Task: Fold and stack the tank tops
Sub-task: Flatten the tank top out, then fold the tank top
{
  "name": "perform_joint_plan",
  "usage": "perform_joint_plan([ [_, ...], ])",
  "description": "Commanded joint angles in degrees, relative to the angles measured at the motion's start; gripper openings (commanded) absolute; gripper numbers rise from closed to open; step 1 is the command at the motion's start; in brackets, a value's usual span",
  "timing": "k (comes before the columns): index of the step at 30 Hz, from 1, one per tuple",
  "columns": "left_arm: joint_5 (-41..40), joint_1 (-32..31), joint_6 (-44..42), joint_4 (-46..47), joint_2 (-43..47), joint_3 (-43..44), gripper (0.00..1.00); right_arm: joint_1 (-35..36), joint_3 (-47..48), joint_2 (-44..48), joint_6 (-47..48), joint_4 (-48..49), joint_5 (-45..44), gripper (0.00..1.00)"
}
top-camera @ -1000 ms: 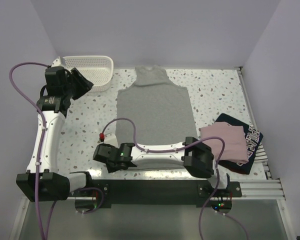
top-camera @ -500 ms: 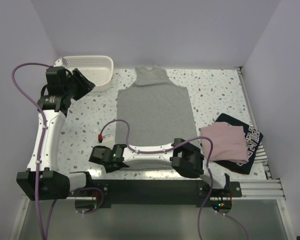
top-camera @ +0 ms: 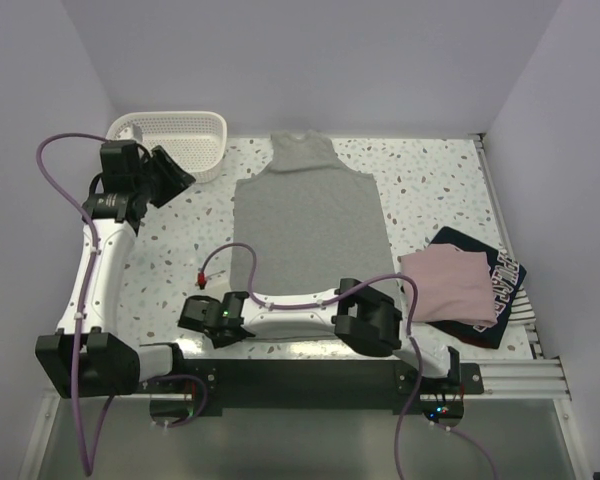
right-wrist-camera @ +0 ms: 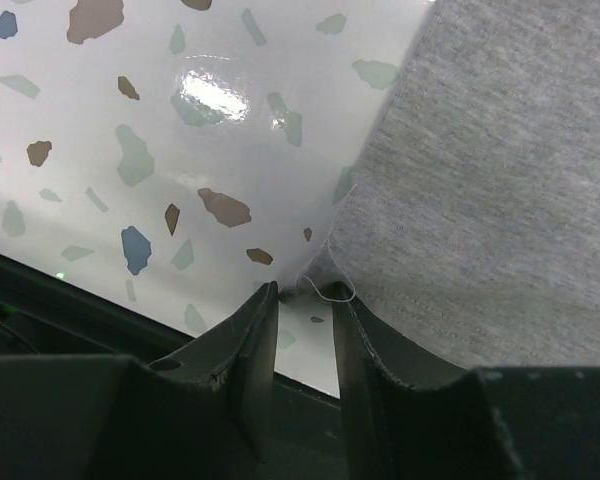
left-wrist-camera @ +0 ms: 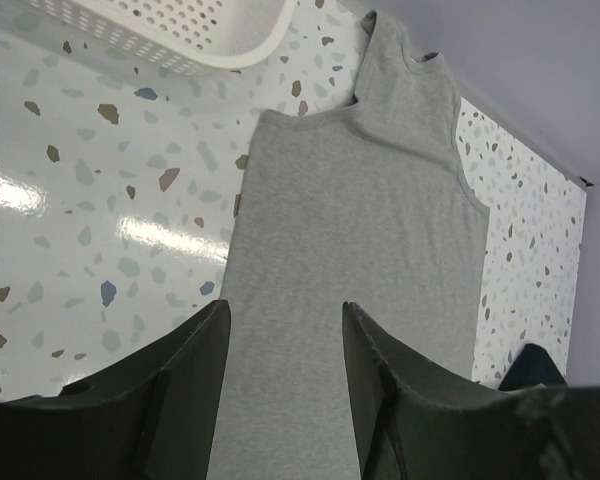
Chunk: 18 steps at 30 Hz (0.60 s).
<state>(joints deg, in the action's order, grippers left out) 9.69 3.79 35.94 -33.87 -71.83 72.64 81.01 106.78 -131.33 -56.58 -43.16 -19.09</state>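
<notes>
The grey tank top (top-camera: pixel 305 215) lies spread flat in the middle of the table, neck toward the far wall. A folded pink tank top (top-camera: pixel 450 285) rests on the navy tank top (top-camera: pixel 502 290) at the right. My right gripper (top-camera: pixel 225 303) is low at the grey top's near left corner. In the right wrist view its jaws (right-wrist-camera: pixel 303 292) stand narrowly open, with the hem corner of the grey top (right-wrist-camera: pixel 490 150) and a loose thread right at the tips. My left gripper (top-camera: pixel 175 170) hangs open above the table's far left, and the grey top (left-wrist-camera: pixel 360 200) shows beyond its fingers (left-wrist-camera: pixel 285 310).
A white lattice basket (top-camera: pixel 180 140) stands at the far left corner, close to the left gripper; its rim also shows in the left wrist view (left-wrist-camera: pixel 180 30). The black rail of the table's near edge (top-camera: pixel 320 375) runs just in front of the right gripper. Walls close in on three sides.
The right arm has swung left and nearer the front edge, bringing its gripper to the grey top's corner, jaws slightly wider. The left gripper has drifted a little right.
</notes>
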Motion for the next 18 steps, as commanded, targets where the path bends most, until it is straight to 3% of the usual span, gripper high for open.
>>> perform_joint_plan([
  [1, 1.56, 0.51, 0.53, 3.19, -0.33, -1.01, 0.53, 0.29, 1.94, -0.51, -1.26, -1.05, -1.91, 0.32],
  [8, 2.43, 0.51, 0.88, 6.61, -0.76, -5.66, 0.53, 0.55, -4.82, 5.11, 1.11, 0.17, 1.51, 0.0],
  [18, 5.78, -3.34, 1.67, 16.64, -6.64, -17.18, 0.52, 0.73, -30.12, 26.02, 2.97, 10.63, 13.38, 0.0],
])
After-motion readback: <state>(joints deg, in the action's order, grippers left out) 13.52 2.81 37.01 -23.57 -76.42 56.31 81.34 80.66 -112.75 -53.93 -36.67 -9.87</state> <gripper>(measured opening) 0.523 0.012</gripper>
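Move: The grey tank top's near-left hem corner sits right between the right hand's half-open fingers, within a centimetre below; that garment's middle is about 24 cm ahead and 21 cm right of the right hand. From the left hand, the tank top's left edge lies about 8 cm right, level fore and aft, some 26 cm below; the white basket is roughly 25 cm ahead, 8 cm left and 22 cm down. Right fingers pinch the corner, drawing it 8 cm right, 4 back; left hand sinks 11 towards the tank top. ##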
